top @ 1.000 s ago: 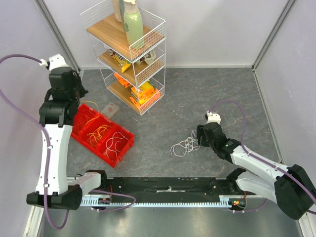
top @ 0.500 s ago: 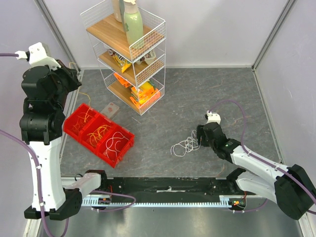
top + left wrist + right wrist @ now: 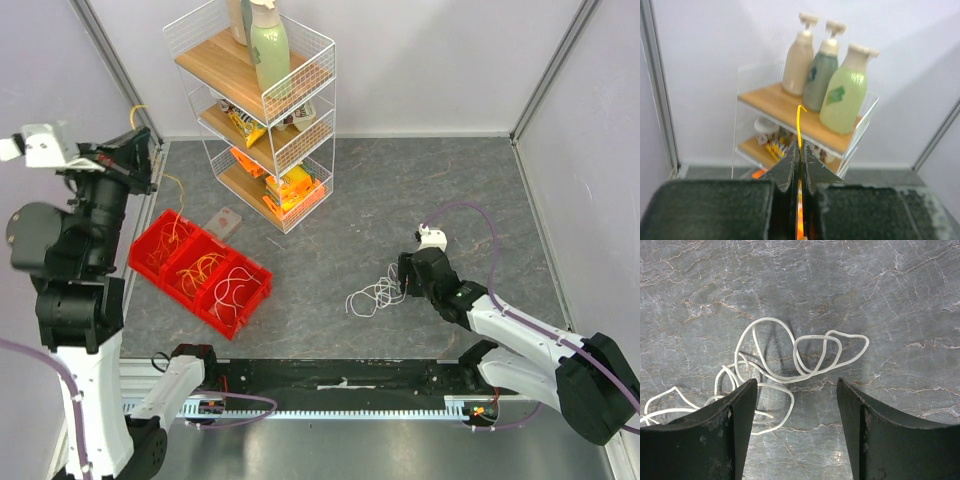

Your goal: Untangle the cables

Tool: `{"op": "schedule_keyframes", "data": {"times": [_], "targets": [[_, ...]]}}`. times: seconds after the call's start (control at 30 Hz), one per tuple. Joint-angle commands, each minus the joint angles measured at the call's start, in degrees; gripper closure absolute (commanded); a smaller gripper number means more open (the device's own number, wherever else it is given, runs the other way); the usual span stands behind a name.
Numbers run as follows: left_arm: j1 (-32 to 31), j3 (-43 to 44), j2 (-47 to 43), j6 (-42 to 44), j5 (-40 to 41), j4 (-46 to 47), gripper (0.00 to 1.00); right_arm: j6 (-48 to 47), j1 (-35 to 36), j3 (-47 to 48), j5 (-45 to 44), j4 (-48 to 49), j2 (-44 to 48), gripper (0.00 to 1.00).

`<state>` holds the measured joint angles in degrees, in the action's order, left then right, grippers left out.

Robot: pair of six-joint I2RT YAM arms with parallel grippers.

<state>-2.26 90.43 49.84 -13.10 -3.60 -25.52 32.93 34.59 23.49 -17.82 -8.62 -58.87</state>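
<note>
A loose bunch of white cables (image 3: 374, 295) lies on the grey table, and my right gripper (image 3: 402, 280) hangs open just above its right end. In the right wrist view the white loops (image 3: 805, 356) lie ahead of the spread right gripper (image 3: 797, 384), touching neither finger. My left gripper (image 3: 143, 158) is raised high at the far left, shut on a thin yellow cable (image 3: 176, 196) that trails down into the red bin (image 3: 252, 298). The left wrist view shows the yellow cable (image 3: 799, 122) sticking up from the pinched left gripper (image 3: 800, 147).
The red bin has three compartments, with yellow (image 3: 172, 236), orange (image 3: 203, 265) and white (image 3: 234, 287) wires in them. A white wire rack (image 3: 300, 130) with bottles (image 3: 842, 95) and snack packs stands at the back. A small flat card (image 3: 225, 221) lies beside the bin.
My left arm has swung up and to the left, lifting the yellow cable higher out of the red bin. The right arm and the white cables have not moved.
</note>
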Motion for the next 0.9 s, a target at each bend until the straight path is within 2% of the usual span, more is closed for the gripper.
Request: {"op": "schedule_keyframes", "data": {"times": [0.0, 0.23, 0.3, 0.33, 0.43, 0.5, 0.6, 0.7, 0.77, 0.87], "targets": [[0.33, 1.49, -0.02, 2.82, -0.10, 8.83, 0.98, -0.67, -0.22, -0.28, 0.07, 1.68, 0.25, 0.28], [0.24, 2.56, 1.30, -1.13, 3.42, 2.67, 0.98, -0.76, -0.22, -0.37, 0.24, 1.86, 0.60, 0.28], [0.24, 4.13, 3.14, -1.84, 9.27, -0.56, 0.98, -0.76, -0.31, -0.28, 0.25, 1.86, 0.43, 0.27], [0.33, 5.70, 4.63, -2.27, 15.31, -3.28, 0.98, -0.76, -0.22, -0.37, 0.25, 1.94, 0.42, 0.28], [0.24, 11.68, 11.65, -0.97, 25.98, -16.11, 0.98, -0.76, -0.22, -0.37, 0.25, 1.94, 0.60, 0.28], [0.24, 11.44, 15.01, -0.09, 33.53, -20.00, 0.98, -0.76, -0.22, -0.46, 0.25, 1.94, 0.69, 0.28], [0.33, 4.17, 14.94, 1.59, 37.69, -18.44, 0.98, -0.85, -0.22, -0.54, 0.25, 1.94, 0.78, 0.28], [0.24, -1.65, 11.69, 1.59, 38.05, -14.05, 0.98, -0.93, -0.22, -0.46, 0.42, 1.94, 0.60, 0.27], [0.33, -1.67, 10.45, 2.37, 39.44, -12.28, 0.98, -0.94, -0.22, -0.28, 0.60, 1.94, 0.25, 0.27], [0.24, 3.85, 11.41, 4.57, 44.62, -12.71, 0.98, -0.94, -0.22, -0.20, 0.60, 1.94, 0.16, 0.27]]}}
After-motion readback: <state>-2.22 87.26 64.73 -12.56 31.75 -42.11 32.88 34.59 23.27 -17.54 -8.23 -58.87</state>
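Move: The left hand holds a yellow cable up high. The red tray's far-left compartment, where the cable's tail hangs, lies about 6 cm ahead, 8 cm left and 52 cm below. At that same depth, the middle compartment is level fore-and-aft and 2 cm left, the white-cable compartment 6 cm back and 5 cm right, and the clear box 9 cm ahead and 3 cm right. From the right hand, the far-left compartment is roughly 48 cm left, 5 cm ahead and 4 cm lower. Up and slightly back first, by some 4 cm, the left hand then reverses and swings forward and left while sinking ever faster, ending about 16 cm lower, 10 cm farther left and 7 cm farther out. On the way down the wrist tips down and turns counter-clockwise, each by about 35 degrees net, bringing the fingers towards the far-left compartment; they stay shut on the yellow cable. ##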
